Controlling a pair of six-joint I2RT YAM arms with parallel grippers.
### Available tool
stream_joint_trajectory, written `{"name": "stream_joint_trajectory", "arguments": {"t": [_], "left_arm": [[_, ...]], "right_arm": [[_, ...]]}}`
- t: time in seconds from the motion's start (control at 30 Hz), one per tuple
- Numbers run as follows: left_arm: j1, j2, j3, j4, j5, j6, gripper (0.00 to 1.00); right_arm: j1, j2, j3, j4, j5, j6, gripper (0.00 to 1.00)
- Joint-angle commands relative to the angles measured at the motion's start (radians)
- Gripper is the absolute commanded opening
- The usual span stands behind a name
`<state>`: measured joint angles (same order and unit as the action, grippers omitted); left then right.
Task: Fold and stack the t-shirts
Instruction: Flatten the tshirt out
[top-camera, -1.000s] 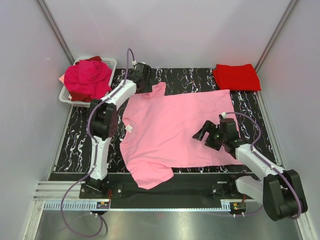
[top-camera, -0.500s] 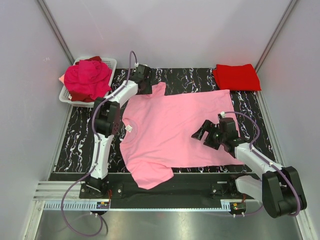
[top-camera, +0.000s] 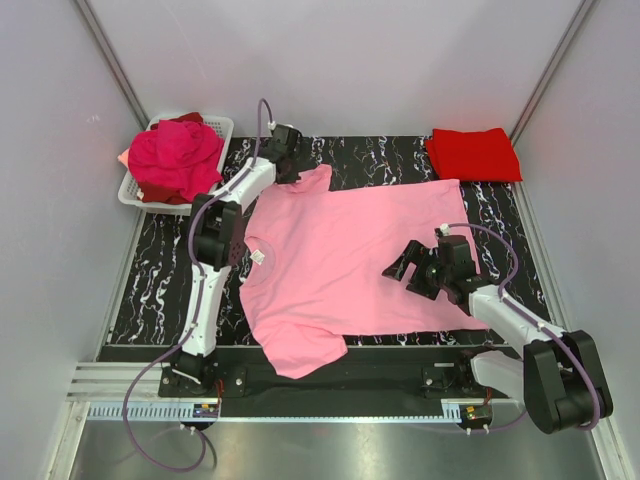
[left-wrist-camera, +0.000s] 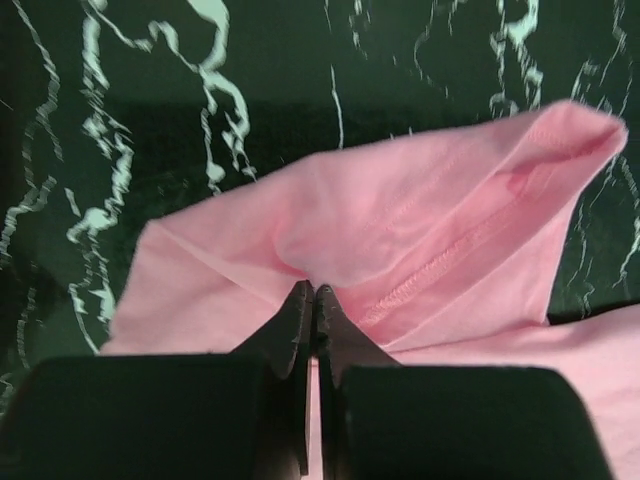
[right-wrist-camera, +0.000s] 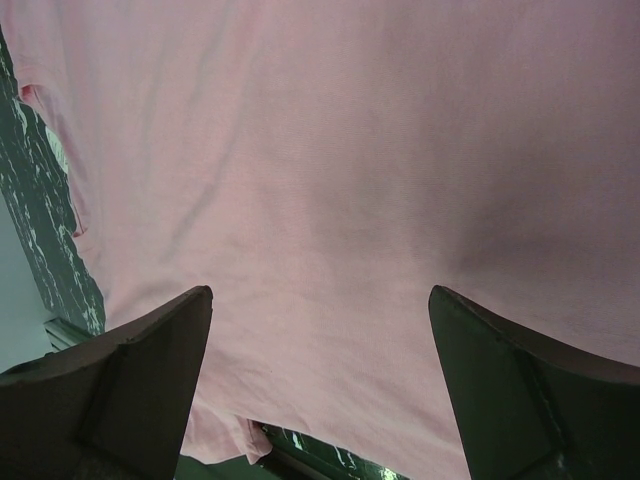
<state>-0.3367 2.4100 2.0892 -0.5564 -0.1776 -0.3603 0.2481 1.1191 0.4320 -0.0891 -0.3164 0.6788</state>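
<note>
A light pink t-shirt (top-camera: 350, 250) lies spread flat on the black marbled table, with its white neck label (top-camera: 257, 256) at the left. My left gripper (top-camera: 291, 166) is at the shirt's far left sleeve (left-wrist-camera: 420, 240). It is shut (left-wrist-camera: 313, 292), pinching a fold of the pink sleeve between its tips. My right gripper (top-camera: 402, 268) hovers over the right half of the shirt, open wide (right-wrist-camera: 320, 300), with only flat pink cloth between its fingers. A folded bright red t-shirt (top-camera: 473, 154) lies at the far right corner. Magenta and dark red t-shirts (top-camera: 172, 158) are heaped in the basket.
A white mesh basket (top-camera: 131, 190) stands at the far left corner, partly off the table. The near sleeve of the pink shirt (top-camera: 300, 352) hangs over the table's front edge. Grey walls close in on both sides and the back.
My left gripper has shut on the far sleeve, having been open before. The right gripper has drifted slightly left over the shirt and stays open.
</note>
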Motion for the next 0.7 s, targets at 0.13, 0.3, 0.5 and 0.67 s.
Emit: {"name": "stream_joint_trajectory", "arguments": {"t": [0.13,0.3,0.5,0.67], "left_arm": [[0.085,0.050,0.278,0.097,-0.030,0.014,0.25],[0.145,0.124,0.380,0.344,-0.005,-0.055,0.99],[0.146,-0.062,0.272,0.375,0.093,-0.078,0.99],[0.143,-0.422,-0.074,0.197,0.049,-0.157,0.99]], "right_arm": [[0.006,0.022,0.039,0.048,-0.029,0.002,0.96],[0.006,0.027,0.040,0.049,-0.032,-0.001,0.96],[0.005,0.025,0.040,0.054,-0.030,0.002,0.96],[0.005,0.025,0.045,0.045,-0.030,-0.002,0.96]]}}
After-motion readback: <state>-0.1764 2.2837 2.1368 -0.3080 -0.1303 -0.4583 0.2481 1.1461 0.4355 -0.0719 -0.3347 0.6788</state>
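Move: The left fingers are already shut on the folded-over pink sleeve, whose middle lies about 3 cm to their right, 1 cm ahead and 1 cm below. The laundry basket's middle is some 26 cm to the left and 3 cm farther out; the shirt's collar tag is roughly 22 cm back and 8 cm left, near table level. From the idle right hand the sleeve lies about 30 cm ahead and 21 cm left, slightly lower. Holding the pinched sleeve at the start, the left hand flicks upward and forward, drifting left, and springs its fingers wide open on the way to let the cloth go. It climbs about 14 cm and shoots some 12 cm out towards the table's far edge, the fingertips tipping up nearly 30 degrees, then pulls back 5 cm while staying high. ##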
